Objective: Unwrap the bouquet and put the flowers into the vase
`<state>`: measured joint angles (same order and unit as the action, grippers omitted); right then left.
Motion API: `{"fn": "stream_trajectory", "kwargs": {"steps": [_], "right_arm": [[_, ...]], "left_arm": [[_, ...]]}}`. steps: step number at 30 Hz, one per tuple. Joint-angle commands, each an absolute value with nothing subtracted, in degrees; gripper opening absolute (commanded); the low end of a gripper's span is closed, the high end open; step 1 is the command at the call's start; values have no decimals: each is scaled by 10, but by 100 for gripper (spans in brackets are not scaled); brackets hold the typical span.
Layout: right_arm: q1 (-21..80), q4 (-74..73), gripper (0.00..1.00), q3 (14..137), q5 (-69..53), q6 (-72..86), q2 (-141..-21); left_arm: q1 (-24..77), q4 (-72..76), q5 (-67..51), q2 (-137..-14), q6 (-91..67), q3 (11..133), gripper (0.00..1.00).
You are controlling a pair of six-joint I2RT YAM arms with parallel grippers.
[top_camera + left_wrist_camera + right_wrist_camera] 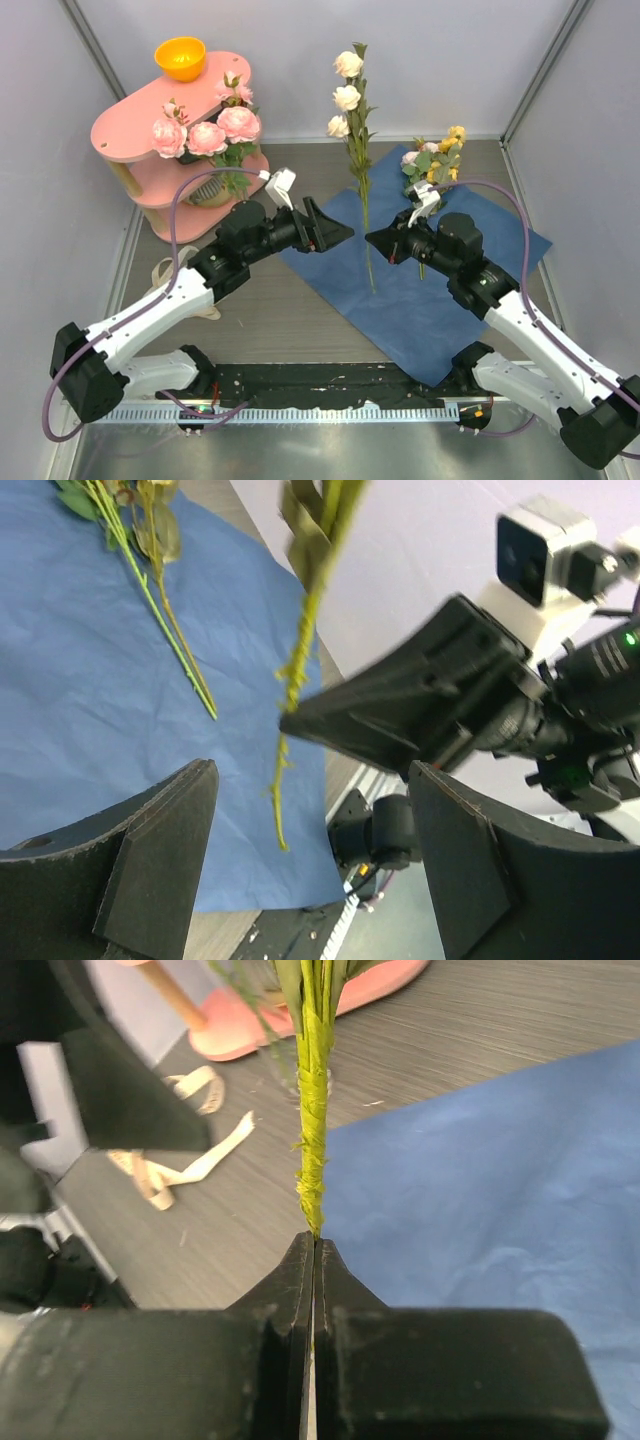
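My right gripper (372,240) (315,1245) is shut on the green stem (312,1140) of a tall stalk of cream flowers (347,97), which it holds upright over the blue paper (440,300). Facing it from the left, my left gripper (340,232) (315,865) stands open, and the stem (297,660) hangs just beyond the gap between its fingers without touching them. More flowers (437,158), yellow and pink, lie on the far part of the paper; their stems (170,640) show in the left wrist view. The paper is spread flat. I cannot make out the vase.
A pink three-level shelf (135,125) stands at the back left with an orange bowl (181,57) on top and pink roses (207,133) in front of it. A loose cream ribbon (165,275) (190,1160) lies on the table left of the paper.
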<state>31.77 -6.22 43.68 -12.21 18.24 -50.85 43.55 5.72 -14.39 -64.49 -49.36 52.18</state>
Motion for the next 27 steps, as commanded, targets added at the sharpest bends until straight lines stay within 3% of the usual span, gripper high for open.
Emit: {"fn": "stream_trajectory", "kwargs": {"steps": [1,6,10,13,15,19,27], "right_arm": [[319,-23,1,433,-225,185,-475],[318,-27,1,430,-237,178,-465],[320,-12,1,425,-250,178,-462],[319,-10,1,424,-255,175,-460],[320,-8,1,423,-258,174,-458],[321,-6,1,422,-262,172,-456],[328,-9,1,424,-267,167,-456]], "left_arm": [[437,106,-113,-671,-464,576,81],[436,60,-105,-702,-405,648,73],[435,37,-109,-718,-379,688,82],[431,5,-106,-732,-369,718,82],[425,-13,-107,-739,-369,735,77],[418,-21,-121,-751,-368,750,59],[410,-23,-132,-751,-345,760,35]]}}
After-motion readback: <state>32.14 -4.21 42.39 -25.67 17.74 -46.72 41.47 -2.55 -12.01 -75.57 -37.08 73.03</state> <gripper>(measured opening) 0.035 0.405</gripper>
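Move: My right hand already pinches the white roses low on their stems. The leafy stretch just under the blooms is what my left hand is after: about 8 cm ahead of it, 5 cm to its right and 4 cm higher, or roughly 4 cm ahead of, 1 cm left of and 9 cm above my right hand. From my left hand, the vase stands some 12 cm ahead, 22 cm left and 21 cm below; the lying yellow flowers are about 22 cm ahead, 17 cm right and 28 cm down. I send my open left hand forward and up along the white roses, climbing about 8 cm and sinking back 2 cm, tipping up some 10 degrees. As it arrives, its fingers close to about half their former gap around the leafy stems. My right hand keeps its pinch, drawing the roses back about 4 cm, slightly up and left, and turning counter-clockwise. ##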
